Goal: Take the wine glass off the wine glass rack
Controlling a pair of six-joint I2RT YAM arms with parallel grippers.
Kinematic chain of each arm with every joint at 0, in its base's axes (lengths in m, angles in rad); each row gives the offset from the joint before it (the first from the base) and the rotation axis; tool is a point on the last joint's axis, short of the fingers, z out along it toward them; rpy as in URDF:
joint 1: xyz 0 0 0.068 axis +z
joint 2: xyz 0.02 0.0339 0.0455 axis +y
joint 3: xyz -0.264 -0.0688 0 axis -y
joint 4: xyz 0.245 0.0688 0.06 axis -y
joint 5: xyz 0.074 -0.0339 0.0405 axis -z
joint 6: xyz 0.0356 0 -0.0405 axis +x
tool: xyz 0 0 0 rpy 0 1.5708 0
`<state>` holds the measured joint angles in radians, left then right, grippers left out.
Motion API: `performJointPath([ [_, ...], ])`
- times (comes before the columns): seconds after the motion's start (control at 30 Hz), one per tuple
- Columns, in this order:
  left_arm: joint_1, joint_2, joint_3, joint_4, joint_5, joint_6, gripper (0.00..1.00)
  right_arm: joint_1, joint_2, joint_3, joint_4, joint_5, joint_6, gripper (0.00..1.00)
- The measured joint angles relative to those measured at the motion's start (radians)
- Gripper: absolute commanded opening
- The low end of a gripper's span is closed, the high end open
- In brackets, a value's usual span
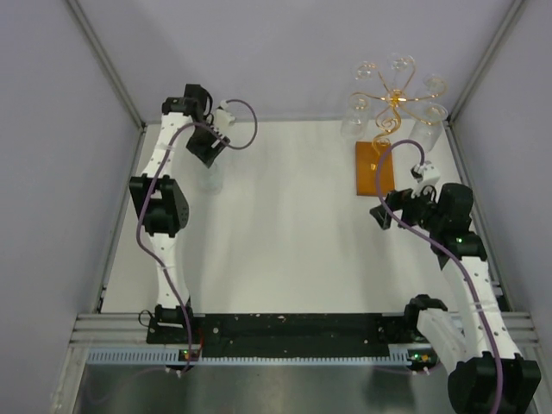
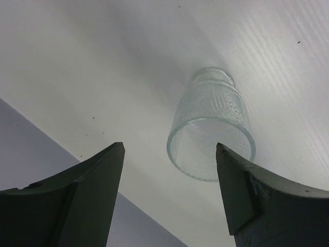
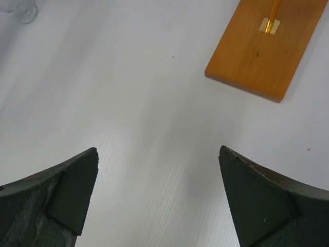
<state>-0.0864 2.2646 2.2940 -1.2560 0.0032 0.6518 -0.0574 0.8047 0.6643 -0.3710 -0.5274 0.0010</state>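
A clear ribbed wine glass [image 2: 211, 123] stands on the white table at the far left, its rim toward the left wrist camera; from above it shows faintly as the same glass [image 1: 210, 178]. My left gripper [image 2: 169, 149] hovers just above it, open, with the right finger over the rim and the left finger clear of it and gripping nothing. The wine glass rack [image 1: 395, 97], gold scrolled wire on an orange-brown wooden base [image 1: 375, 168], stands at the far right with several clear glasses [image 1: 355, 116] hanging from it. My right gripper [image 3: 158, 152] is open and empty, just in front of the base [image 3: 267, 46].
Grey walls with metal frame posts close in the table on the left, right and back. A bit of clear glass [image 3: 23, 10] shows at the top left corner of the right wrist view. The black rail [image 1: 293, 328] with the arm bases runs along the near edge.
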Motion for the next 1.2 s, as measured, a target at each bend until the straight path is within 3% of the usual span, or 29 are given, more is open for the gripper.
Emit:
performJointPath([
  [0.2, -0.005, -0.207, -0.090, 0.094, 0.020, -0.063, 0.83, 0.020, 0.032, 0.048, 0.169, 0.020, -0.001, 0.95],
  [0.27, -0.008, -0.312, -0.148, 0.155, 0.058, -0.088, 0.88, 0.043, 0.065, 0.072, 0.238, 0.042, -0.001, 0.94],
  [0.43, -0.037, -0.602, -0.421, 0.402, 0.202, -0.158, 0.90, 0.069, 0.117, 0.132, 0.302, 0.118, 0.013, 0.93],
  [0.57, -0.147, -0.758, -0.607, 0.586, 0.298, -0.190, 0.90, -0.001, 0.085, 0.164, 0.294, 0.163, 0.045, 0.96],
  [0.83, -0.402, -0.784, -0.786, 0.758, 0.469, -0.210, 0.91, -0.293, 0.039, 0.190, 0.277, 0.087, 0.082, 0.99],
  [1.03, -0.452, -0.818, -1.020, 1.035, 0.535, -0.297, 0.92, -0.401, 0.202, 0.313, 0.285, -0.116, 0.066, 0.99],
  [1.2, -0.480, -0.776, -1.047, 1.179, 0.540, -0.324, 0.92, -0.465, 0.367, 0.410, 0.334, -0.322, 0.039, 0.99],
])
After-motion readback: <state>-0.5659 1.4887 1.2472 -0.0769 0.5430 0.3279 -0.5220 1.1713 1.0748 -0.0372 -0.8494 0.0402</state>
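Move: The wine glass just set down stands right under the left hand, its middle about 6 cm below, 2 cm back and 1 cm left. The right hand's next one, the rack's front-right hanging glass, is about 20 cm ahead, 8 cm right and 14 cm above that hand. From it, the front-left glass hangs some 20 cm left and 2 cm farther out; the wooden base lies 8 cm left, 5 cm farther out, far below. From the left hand, the front-right glass is about 67 cm right, 2 cm back and 18 cm up. The left hand, already open, spreads its fingers a bit more and rises almost straight off the standing glass, then swings about 30 cm right and 15 cm back towards the middle of the table, sinking a little at the end as the wrist tilts its fingertips round towards the rack. Meanwhile the empty right hand climbs forward, sweeps about 13 cm right around the rack's near side, and eases forward again towards the front-right hanging glass, fingers wide open and tipped up some 20 degrees to nearly level, stopping short of it. ##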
